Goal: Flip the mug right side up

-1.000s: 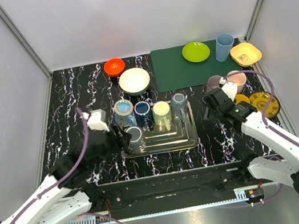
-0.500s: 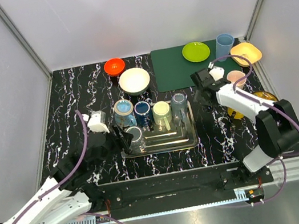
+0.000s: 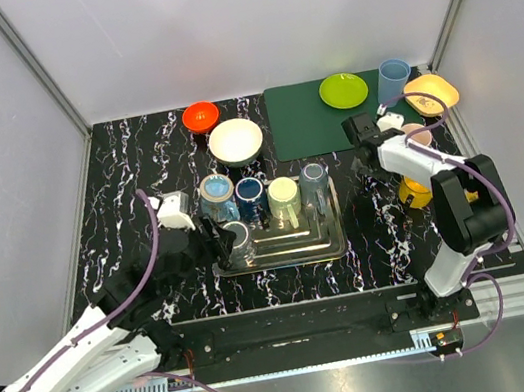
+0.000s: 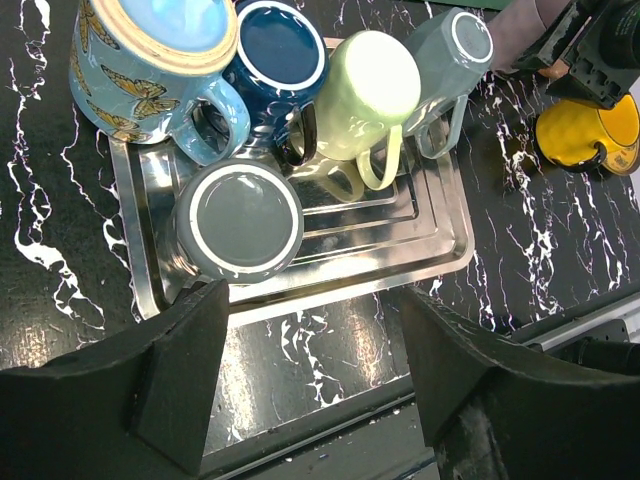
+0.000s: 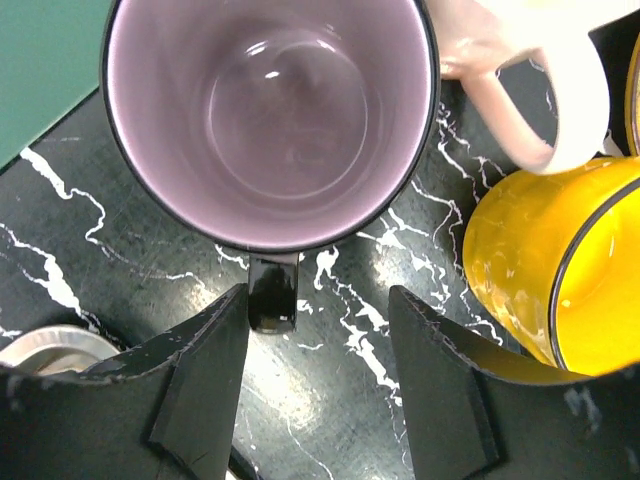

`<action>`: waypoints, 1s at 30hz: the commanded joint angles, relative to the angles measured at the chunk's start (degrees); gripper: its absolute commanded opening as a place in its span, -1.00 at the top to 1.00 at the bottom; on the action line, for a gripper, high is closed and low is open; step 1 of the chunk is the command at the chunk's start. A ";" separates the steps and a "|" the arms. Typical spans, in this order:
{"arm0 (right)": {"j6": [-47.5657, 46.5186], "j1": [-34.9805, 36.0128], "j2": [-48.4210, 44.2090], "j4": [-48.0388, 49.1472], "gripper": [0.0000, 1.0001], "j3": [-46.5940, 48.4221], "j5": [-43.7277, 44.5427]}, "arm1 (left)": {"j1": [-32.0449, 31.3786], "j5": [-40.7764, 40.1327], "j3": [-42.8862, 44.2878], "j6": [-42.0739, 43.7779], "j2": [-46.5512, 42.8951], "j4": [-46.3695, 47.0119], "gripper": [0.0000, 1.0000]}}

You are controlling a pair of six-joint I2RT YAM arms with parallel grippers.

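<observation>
Several mugs stand base-up on the steel tray [image 4: 385, 232]: a grey one [image 4: 240, 220] at the front left, with a butterfly-blue [image 4: 150, 40], a navy [image 4: 278, 50], a pale green [image 4: 368, 85] and a grey-blue [image 4: 455, 45] behind it. My left gripper [image 4: 310, 300] hangs open just in front of the grey mug [image 3: 237, 239], over the tray's near rim, holding nothing. My right gripper [image 5: 318, 300] is open over an upright mauve mug with a black rim [image 5: 270, 110]. That mug's handle [image 5: 272, 292] lies by the left finger, ungripped.
A yellow mug [image 5: 540, 260] stands upright to the right of the right gripper [image 3: 364, 130], and a pink mug [image 5: 530, 70] stands behind it. A green mat [image 3: 310, 121] holds a lime plate and a blue cup. White and orange bowls sit behind the tray.
The right arm has swung from the near right toward the back, over the mauve mug. The left gripper's jaws stand slightly wider, and the grey mug has stayed on the tray.
</observation>
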 commanded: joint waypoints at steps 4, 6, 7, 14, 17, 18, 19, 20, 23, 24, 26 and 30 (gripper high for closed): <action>-2.25 -1.73 1.86 3.38 -0.21 3.51 3.73 | -0.19 -0.14 -0.03 0.50 1.13 4.29 -0.44; -2.78 -1.90 1.94 4.35 -0.16 3.60 3.47 | -0.11 -0.05 -0.03 0.32 1.57 4.47 -0.44; -3.13 -1.99 2.03 4.44 -0.08 3.77 3.21 | -0.19 -0.05 -0.03 0.24 1.75 4.55 -0.44; -4.01 -2.08 2.21 5.49 0.58 3.60 1.53 | -0.11 0.56 -0.29 -0.12 2.62 5.78 -0.44; -4.19 -1.99 1.68 5.75 0.89 2.90 0.92 | -0.20 0.91 -0.29 -0.20 3.06 5.96 -0.44; -4.28 -2.08 1.16 5.84 0.94 2.63 0.74 | -0.20 0.92 -0.38 -0.20 3.24 6.05 -0.44; -4.45 -1.99 0.89 5.84 1.00 2.46 0.65 | -0.20 1.00 -0.47 -0.29 3.24 6.05 -0.44; -4.63 -1.99 0.46 5.76 1.00 2.02 0.31 | -0.20 1.00 -0.47 -0.29 3.33 6.05 -0.43; -5.33 -1.91 -3.23 5.06 1.00 1.14 -1.36 | -0.20 1.00 -0.56 -0.29 3.24 6.14 -0.43; -5.51 -1.91 -6.29 4.70 1.00 1.05 -2.06 | -0.11 1.00 -0.38 -0.29 3.24 6.14 -0.43; -6.03 -1.73 -9.81 3.39 1.00 1.05 -4.08 | -0.20 0.57 -0.29 -0.12 3.24 6.22 -0.43; -6.91 -0.50 -19.82 -0.21 1.00 2.10 -7.25 | -0.11 -0.05 0.41 0.15 3.50 7.19 -0.43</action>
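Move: The purple mug stands upright about 7 cm ahead and 4 cm to the right of the right gripper, nearly at its height, its handle turned back towards the fingers. The pink mug is some 8 cm ahead and 13 cm right; the yellow mug about 4 cm back and 8 cm right; the upturned grey mug on the tray some 2 cm ahead and 17 cm left. From the left gripper, the purple mug is roughly 24 cm ahead, 46 cm right and 15 cm lower. Ease the open right gripper about 2 cm forward and a little right, until the purple mug's handle stands between the fingers, then close them and pinch it. Keep that grip and lift about 4 cm, drawing back some 2 cm towards the base as you rise, with hardly any turn of the wrist. ##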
